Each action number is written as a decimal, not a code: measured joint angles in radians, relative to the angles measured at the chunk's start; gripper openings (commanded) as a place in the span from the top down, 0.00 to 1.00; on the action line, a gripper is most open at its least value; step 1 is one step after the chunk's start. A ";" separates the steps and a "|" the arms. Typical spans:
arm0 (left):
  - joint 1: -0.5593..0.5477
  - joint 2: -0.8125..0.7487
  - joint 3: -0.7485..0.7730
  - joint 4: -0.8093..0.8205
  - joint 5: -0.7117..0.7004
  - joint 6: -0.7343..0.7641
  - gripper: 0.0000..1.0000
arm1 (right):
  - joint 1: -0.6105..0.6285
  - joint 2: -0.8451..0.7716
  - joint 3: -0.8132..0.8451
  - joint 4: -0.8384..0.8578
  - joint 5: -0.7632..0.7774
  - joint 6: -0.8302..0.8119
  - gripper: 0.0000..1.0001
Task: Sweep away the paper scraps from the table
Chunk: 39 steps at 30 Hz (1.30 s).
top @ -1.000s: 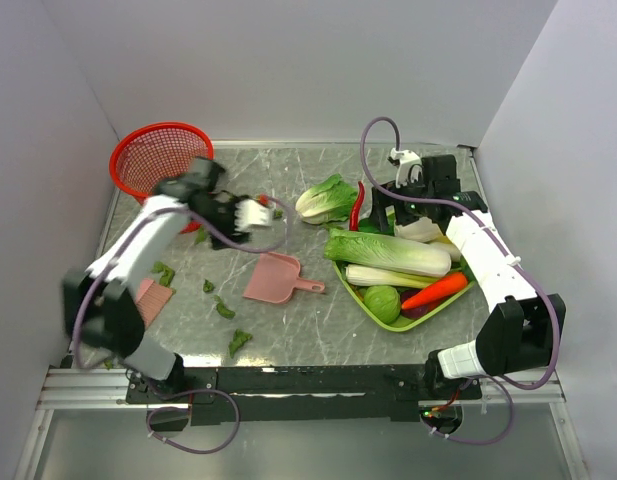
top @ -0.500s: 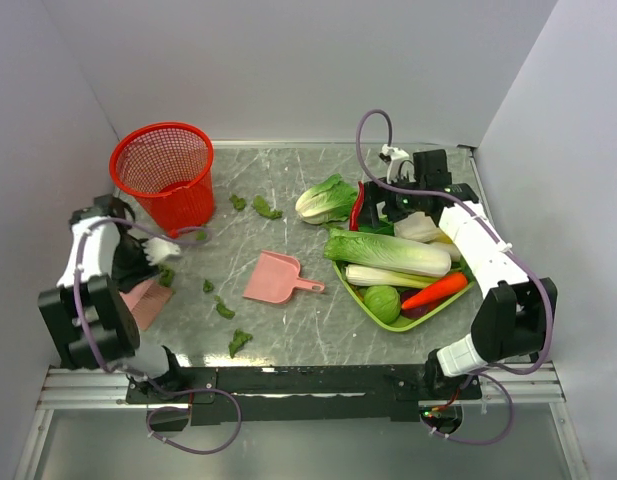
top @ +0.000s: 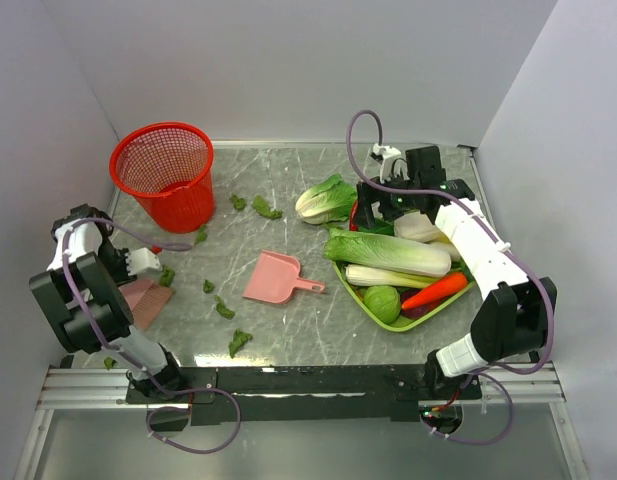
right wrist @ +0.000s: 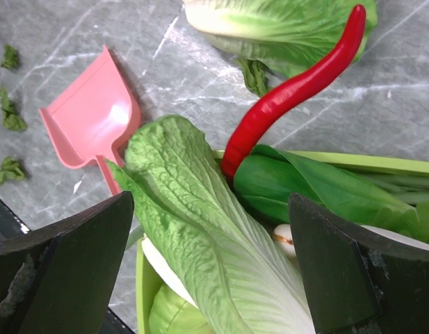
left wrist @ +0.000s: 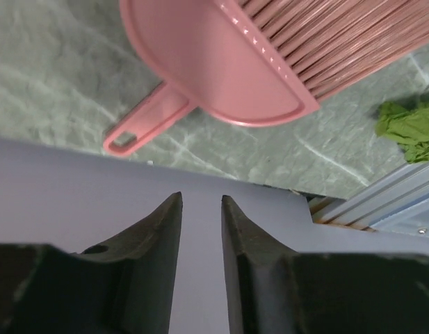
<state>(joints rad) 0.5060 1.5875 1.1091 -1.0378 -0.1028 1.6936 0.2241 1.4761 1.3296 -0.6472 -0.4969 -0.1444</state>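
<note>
Several dark green paper scraps lie on the grey-green table (top: pixel 308 325): two near the basket (top: pixel 238 201) (top: pixel 265 208), others at the left front (top: pixel 224 308) (top: pixel 238 342). My left gripper (top: pixel 143 262) hangs at the table's left edge, just above a pink brush (top: pixel 143 300). In the left wrist view its fingers (left wrist: pixel 200 198) stand a narrow gap apart with nothing between them, the brush (left wrist: pixel 270 56) and one scrap (left wrist: pixel 409 129) beyond. My right gripper (top: pixel 376 203) is wide open over a long pale cabbage (right wrist: pixel 221 264) in the tray, holding nothing.
A pink dustpan (top: pixel 278 278) lies mid-table. A red mesh basket (top: pixel 168 170) stands at the back left. The lime tray (top: pixel 353 288) at the right holds toy vegetables; a small cabbage (top: pixel 326 198) lies beside it, and a red chili (top: pixel 358 208) sticks out over its rim. Walls close three sides.
My left arm has swung from beside the basket back to the left edge over the brush, its jaws narrowing. My right gripper has shifted slightly left and stays wide open.
</note>
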 measured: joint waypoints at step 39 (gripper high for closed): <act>0.102 0.051 -0.036 0.103 0.226 0.270 0.30 | 0.051 -0.006 -0.100 -0.005 0.134 -0.081 0.00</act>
<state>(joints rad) 0.6083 1.6382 1.0733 -0.9344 0.1234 1.9636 0.2749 1.4700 1.2293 -0.6521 -0.3630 -0.2253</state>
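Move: The pink brush's handle lies nearly under the left hand, about 2 cm ahead, 2 cm to its right and 6 cm below. The brush head is roughly 4 cm back and 4 cm right of the handle; one scrap lies some 12 cm back and 2 cm right of the hand, another 5 cm ahead and 13 cm right. From the right hand the handle is about 54 cm left, 12 cm back and 20 cm below. Left hand swings back-right and returns, then lowers about 3 cm, opening, towards the brush handle; right sinks 4 cm. ##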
